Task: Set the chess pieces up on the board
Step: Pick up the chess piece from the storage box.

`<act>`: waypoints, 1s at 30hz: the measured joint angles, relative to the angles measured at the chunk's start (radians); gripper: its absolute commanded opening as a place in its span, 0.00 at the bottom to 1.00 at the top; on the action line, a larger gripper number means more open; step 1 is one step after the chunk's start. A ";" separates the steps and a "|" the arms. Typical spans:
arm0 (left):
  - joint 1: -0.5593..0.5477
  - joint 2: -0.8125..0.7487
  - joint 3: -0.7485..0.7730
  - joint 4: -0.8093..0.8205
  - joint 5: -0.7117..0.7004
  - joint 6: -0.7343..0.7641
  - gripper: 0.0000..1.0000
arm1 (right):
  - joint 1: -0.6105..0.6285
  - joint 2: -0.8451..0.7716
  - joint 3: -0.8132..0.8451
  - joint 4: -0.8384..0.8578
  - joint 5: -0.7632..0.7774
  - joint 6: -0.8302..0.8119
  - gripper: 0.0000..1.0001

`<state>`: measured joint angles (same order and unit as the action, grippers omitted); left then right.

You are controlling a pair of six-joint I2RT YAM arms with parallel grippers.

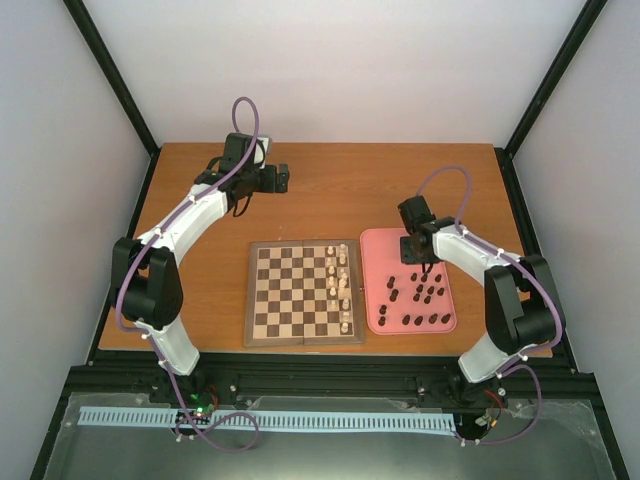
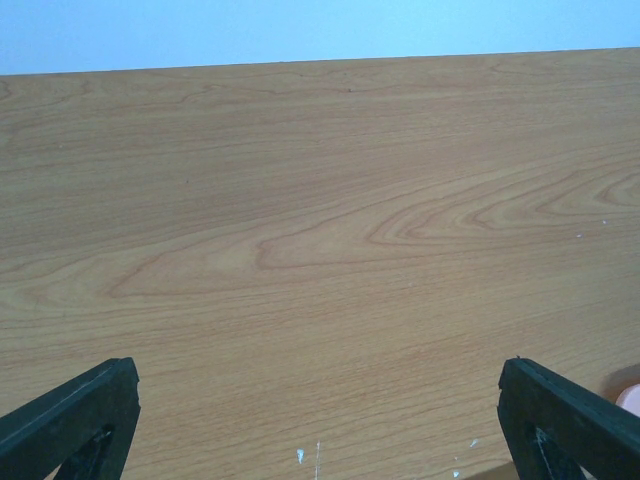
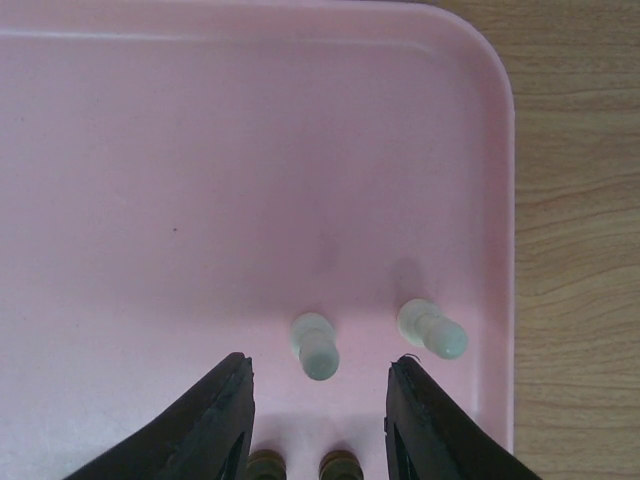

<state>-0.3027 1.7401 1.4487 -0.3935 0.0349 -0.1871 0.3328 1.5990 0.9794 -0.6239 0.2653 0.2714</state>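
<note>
The board (image 1: 285, 295) lies at the table's middle, with several cream chess pieces (image 1: 343, 285) standing on its right-hand columns. To its right, several dark pieces (image 1: 420, 295) stand on a pink tray (image 1: 375, 240). My right gripper (image 1: 426, 266) hangs low over that tray. In the right wrist view it (image 3: 320, 368) is open, its fingertips (image 3: 240, 368) either side of a pale piece (image 3: 316, 345) without touching it. A second pale piece (image 3: 432, 328) stands just right, and two dark tops (image 3: 265, 465) show below. My left gripper (image 1: 283, 178) (image 2: 318, 372) is wide open and holds nothing over bare wood.
The tray's wall and rounded corner (image 3: 495, 90) lie close to the right of the pale pieces, with wooden table (image 3: 580, 250) beyond. Black frame posts (image 1: 120, 90) and white walls enclose the table. The left arm (image 1: 190, 225) arches over the table's left side.
</note>
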 measured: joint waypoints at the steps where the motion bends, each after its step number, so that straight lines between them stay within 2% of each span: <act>1: 0.000 0.000 0.000 0.000 0.000 0.000 1.00 | -0.005 0.001 0.000 0.007 -0.005 -0.002 0.38; 12: 0.000 0.000 0.000 0.000 0.003 0.000 1.00 | -0.021 0.080 0.000 0.037 -0.037 -0.003 0.36; 19: 0.000 0.001 0.000 0.000 0.003 0.000 1.00 | -0.035 0.095 0.001 0.041 -0.041 -0.004 0.24; 25: 0.000 0.004 0.000 0.000 0.003 0.000 1.00 | -0.037 0.114 0.002 0.045 -0.045 -0.006 0.10; 30: 0.000 0.005 0.000 0.000 0.003 0.000 1.00 | -0.037 0.109 0.005 0.048 -0.049 -0.006 0.08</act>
<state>-0.3027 1.7451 1.4487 -0.3935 0.0380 -0.1875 0.2958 1.7081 0.9848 -0.5755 0.2165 0.2657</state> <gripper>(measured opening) 0.998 0.117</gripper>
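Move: The white chess piece to be taken stands in the pink storage box almost straight below the right hand, about 4 cm down. The last other white piece is some 4 cm to the right, level with it. Two black pieces stand about 5 cm back, one roughly 1 cm to the left and one 1 cm to the right. From the left hand, the white piece lies some 38 cm right, 17 cm back and 19 cm below. Straight down, by about 3.5 cm, the right hand sinks over the white piece with its half-open fingers either side, its tips swinging very slightly back towards the base. Over the second half of the descent the fingers close and pinch the piece around its upper part, the hand then staying low in the storage box. ##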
